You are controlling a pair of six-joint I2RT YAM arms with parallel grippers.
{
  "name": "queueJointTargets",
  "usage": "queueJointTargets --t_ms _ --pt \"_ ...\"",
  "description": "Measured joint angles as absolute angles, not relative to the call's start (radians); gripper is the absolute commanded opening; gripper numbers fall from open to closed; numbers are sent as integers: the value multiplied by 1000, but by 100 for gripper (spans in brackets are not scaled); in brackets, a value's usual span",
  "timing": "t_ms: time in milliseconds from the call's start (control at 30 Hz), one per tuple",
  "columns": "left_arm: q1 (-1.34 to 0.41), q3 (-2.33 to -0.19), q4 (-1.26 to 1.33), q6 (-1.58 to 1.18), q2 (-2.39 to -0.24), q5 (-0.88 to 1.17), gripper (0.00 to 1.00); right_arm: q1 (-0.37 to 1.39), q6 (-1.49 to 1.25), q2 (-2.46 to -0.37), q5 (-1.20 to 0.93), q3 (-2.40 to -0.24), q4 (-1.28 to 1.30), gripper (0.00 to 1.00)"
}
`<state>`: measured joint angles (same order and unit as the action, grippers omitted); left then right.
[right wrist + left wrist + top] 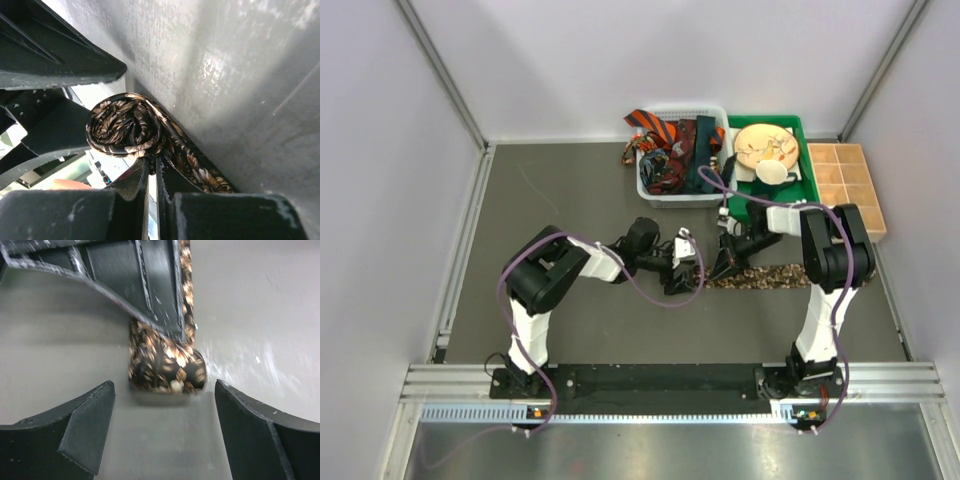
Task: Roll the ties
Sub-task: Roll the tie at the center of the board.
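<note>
A brown-black speckled tie (767, 277) lies flat on the grey table, and its left end is wound into a small roll (167, 367) (127, 125). My right gripper (152, 165) (725, 262) is shut, its tips pinching the fabric at the edge of that roll. My left gripper (165, 430) (685, 265) stands open just left of the roll. The roll lies a little ahead of the left fingers and touches neither of them. More ties (665, 140), one of them orange-black striped, are heaped in the white mesh basket (655, 192).
At the back, right of the basket, stands a green bin (807, 165) holding a round wooden plate and a white cup. A wooden compartment tray (848, 185) sits at the far right. Grey walls close in the table on three sides.
</note>
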<state>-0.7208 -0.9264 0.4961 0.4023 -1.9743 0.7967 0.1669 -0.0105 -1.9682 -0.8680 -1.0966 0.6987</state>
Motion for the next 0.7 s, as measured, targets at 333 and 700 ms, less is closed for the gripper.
queueJointTargets --t_ms 333,700 --pt "-765 -961 651 323 -2064 791 69 155 54 -1997 -899 -1116 733 0" --pt "-772 -1017 512 440 -2061 776 27 149 84 -2008 -938 -1128 756 9"
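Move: The rolled end of the tie lies about 4 cm to the right of the open left hand, straight across from it and about 1 cm lower. From the closed right hand at its other side, it is some 2 cm to the left, at about the same height. Counted from the left hand, the flat unrolled strip has its middle roughly 22 cm to the right and 1 cm ahead, and the basket of ties sits about 27 cm ahead, neither left nor right. The tie roll is taken between the left fingers: the left hand slides about 3 cm to the right, sinking slightly, until its open pads straddle the roll's near and far ends, then stays there and closes to about half its opening, pinching the roll. The right hand keeps its shut fingertips at the roll's right side, nearly still. ##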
